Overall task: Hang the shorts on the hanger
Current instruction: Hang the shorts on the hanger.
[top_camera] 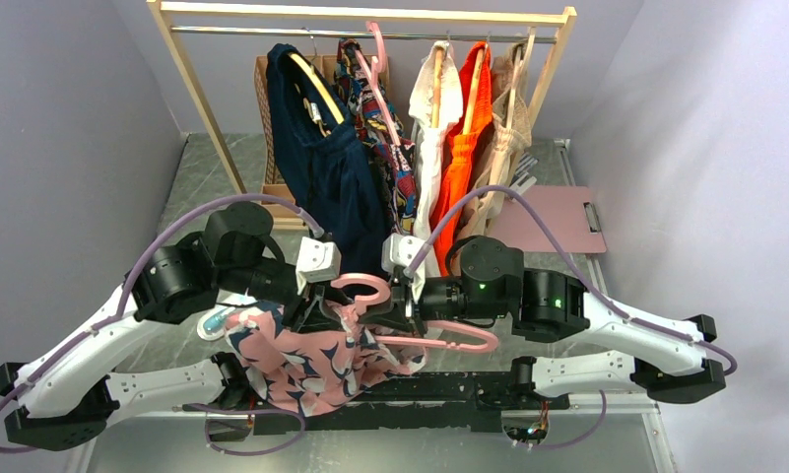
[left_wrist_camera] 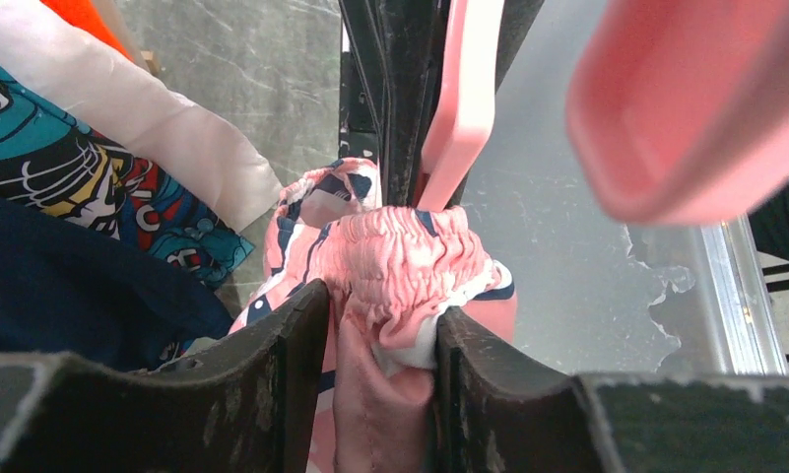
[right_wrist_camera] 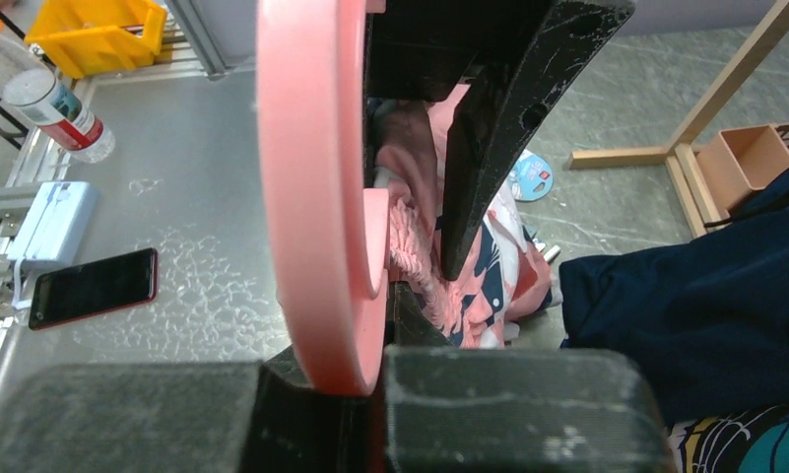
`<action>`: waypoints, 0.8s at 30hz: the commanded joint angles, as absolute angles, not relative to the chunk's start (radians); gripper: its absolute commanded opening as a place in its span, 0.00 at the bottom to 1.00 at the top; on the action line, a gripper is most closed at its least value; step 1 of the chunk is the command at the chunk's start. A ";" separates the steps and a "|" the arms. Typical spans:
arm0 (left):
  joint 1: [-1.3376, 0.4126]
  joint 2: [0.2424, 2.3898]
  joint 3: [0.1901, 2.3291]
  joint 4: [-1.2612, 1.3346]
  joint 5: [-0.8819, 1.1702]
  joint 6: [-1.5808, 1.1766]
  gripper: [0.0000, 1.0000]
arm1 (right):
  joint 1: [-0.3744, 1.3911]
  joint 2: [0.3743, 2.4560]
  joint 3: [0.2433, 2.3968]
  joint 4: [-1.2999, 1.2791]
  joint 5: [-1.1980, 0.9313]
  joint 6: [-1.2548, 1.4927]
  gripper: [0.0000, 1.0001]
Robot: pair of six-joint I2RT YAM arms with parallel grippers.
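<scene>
The pink shorts (top_camera: 301,360) with navy and white print hang bunched above the table's near edge. My left gripper (top_camera: 321,310) is part open around their gathered waistband; the left wrist view shows the gripper (left_wrist_camera: 380,305) around the shorts (left_wrist_camera: 400,256). My right gripper (top_camera: 398,305) is shut on the pale-pink hanger (top_camera: 449,342) near its neck, with the hook pointing left. In the right wrist view the gripper (right_wrist_camera: 356,379) clamps the hanger (right_wrist_camera: 306,177). The waistband (right_wrist_camera: 415,246) lies against the hanger's end. The hanger also shows in the left wrist view (left_wrist_camera: 464,99).
A wooden clothes rack (top_camera: 370,12) stands at the back with a navy garment (top_camera: 321,158), a multicolour one (top_camera: 385,118), and white, orange and beige ones. A pink clipboard (top_camera: 567,222) lies at right. A phone (right_wrist_camera: 95,286), a bottle (right_wrist_camera: 50,103) and a yellow bin (right_wrist_camera: 99,30) sit nearby.
</scene>
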State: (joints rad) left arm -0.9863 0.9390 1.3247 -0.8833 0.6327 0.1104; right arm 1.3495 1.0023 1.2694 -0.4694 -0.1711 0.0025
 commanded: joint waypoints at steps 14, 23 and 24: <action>-0.989 0.893 1.299 -0.807 0.580 0.083 0.07 | 1.351 0.981 1.269 -0.192 -0.191 0.033 0.00; -0.990 0.711 1.307 -0.757 0.291 0.058 0.07 | 1.351 0.997 1.336 -0.282 -0.083 0.065 0.54; -0.989 0.686 1.308 -0.753 0.270 0.053 0.07 | 1.351 0.996 1.347 -0.289 -0.069 0.068 0.58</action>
State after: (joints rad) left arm -0.9928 0.7780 1.2995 -0.8383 0.4461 0.0776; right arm 1.3476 1.0069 1.2823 -0.3233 -0.1234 0.0467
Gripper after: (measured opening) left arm 0.140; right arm 0.518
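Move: Between the left hand's half-open fingers sits the bunched waistband of the shorts, about 1 cm to the right of its hand point and 1 cm below, while the hanger's hook rises some 5 cm above it and 2 cm to its right. From the right hand, still shut on the hanger, the waistband lies about 3 cm left and 2 cm down, and the hanger's free arm some 8 cm right, 2 cm back and 2 cm down. The navy garment hangs roughly 25 cm ahead of the left hand, 4 cm left and 10 cm down. Closing on the waistband beside the hanger's neck, the left hand pinches the cloth almost in place, then draws left and up, each about 3 cm, and slightly forward, turning some 10 degrees counter-clockwise. The right hand keeps its hold at first, then rises about 4 cm, tilting some 10 degrees with its left side up, and opens around the hanger's arm late on. ##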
